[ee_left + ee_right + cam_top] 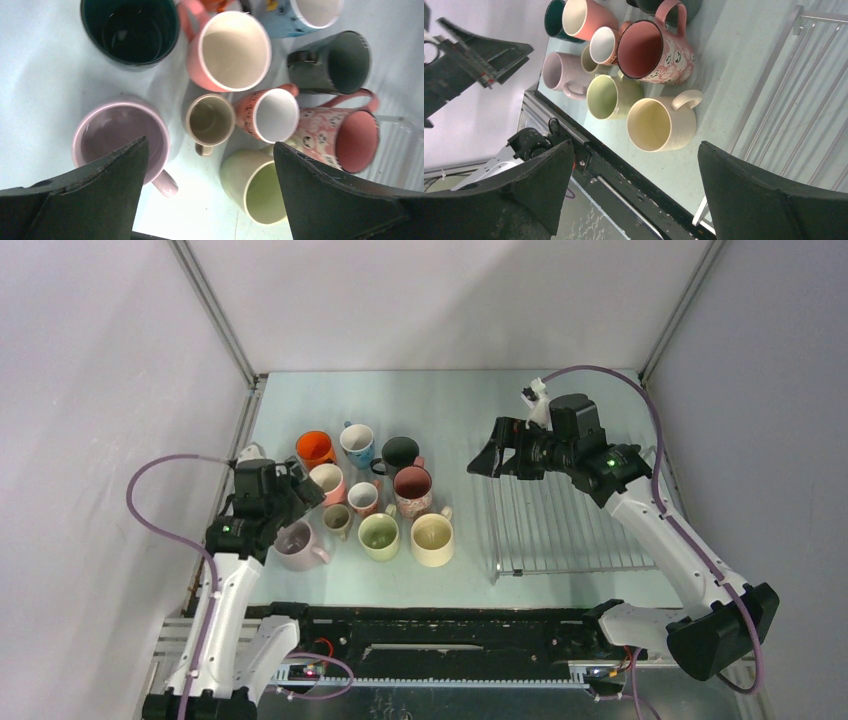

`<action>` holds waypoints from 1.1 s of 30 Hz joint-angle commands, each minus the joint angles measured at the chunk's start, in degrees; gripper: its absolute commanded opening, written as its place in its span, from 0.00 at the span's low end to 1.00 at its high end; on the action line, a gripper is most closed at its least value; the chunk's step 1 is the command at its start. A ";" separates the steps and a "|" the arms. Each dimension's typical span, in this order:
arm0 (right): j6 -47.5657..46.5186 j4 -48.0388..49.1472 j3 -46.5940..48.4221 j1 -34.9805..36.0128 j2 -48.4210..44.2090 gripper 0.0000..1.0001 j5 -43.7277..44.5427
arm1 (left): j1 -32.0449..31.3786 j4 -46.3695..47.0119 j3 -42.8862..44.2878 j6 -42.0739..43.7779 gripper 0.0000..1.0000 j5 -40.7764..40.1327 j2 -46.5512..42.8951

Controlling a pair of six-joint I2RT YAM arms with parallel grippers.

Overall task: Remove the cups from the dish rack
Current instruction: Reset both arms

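Several cups stand in a cluster on the table left of centre: orange (pixel 315 448), pink (pixel 327 480), dark teal (pixel 400 452), patterned pink (pixel 413 488), lilac (pixel 297 543), pale green (pixel 379 535), pale yellow (pixel 432 538). The dish rack (pixel 570 525) lies at the right with no cup on it. My left gripper (pixel 303 492) is open and empty above the lilac cup (pixel 117 135) and a small beige cup (pixel 210 119). My right gripper (pixel 487 458) is open and empty, raised over the rack's far left corner; its view shows the pale yellow cup (pixel 659 122) and rack bars (pixel 794 90).
The black base rail (pixel 440 630) runs along the table's near edge. White enclosure walls stand close on both sides and behind. A blue-and-white cup (pixel 357 443) stands at the far side of the cluster. The left arm (pixel 469 60) shows in the right wrist view.
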 commanded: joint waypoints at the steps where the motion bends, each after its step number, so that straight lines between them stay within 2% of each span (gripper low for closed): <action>1: 1.57 0.88 0.08 0.54 -1.17 1.00 2.59 | -3.77 -1.62 7.49 3.31 1.00 1.98 -1.38; 11: 3.87 1.53 0.03 0.55 -5.67 1.00 7.31 | -24.36 2.58 20.58 7.94 1.00 -0.48 4.78; 15: 4.54 2.85 0.01 0.61 -8.50 1.00 8.60 | -30.34 6.86 23.42 10.34 1.00 0.63 7.13; 22: 4.66 4.61 1.23 0.72 -13.41 1.00 9.86 | -32.58 10.50 27.22 14.03 1.00 6.11 10.23; 33: 4.22 4.90 3.21 0.79 -15.51 1.00 10.44 | -32.59 12.74 26.89 15.46 1.00 4.95 7.64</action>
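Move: The mauve mug just set down stands behind the open left hand, about 6 cm to its left, 4 cm back and 14 cm below. The small beige cup is roughly 3 cm right and 1 cm ahead, the small patterned cup 9 cm right and 6 cm ahead, and the red mug some 20 cm right and 8 cm ahead, all on the table. From the right hand the mauve mug lies about 43 cm left, 6 cm back and 24 cm below. Sweeping right and climbing together, about 17 cm each, the empty left hand leaves the mauve mug and passes high over the small cups towards the red mug's side, turning some 40 degrees clockwise and tipping its fingers up; the rightward swing ends first. The right hand, also empty, lifts about 10 cm with a small drift right and its fingers tipping up. Both grippers stay wide open, touching nothing. ##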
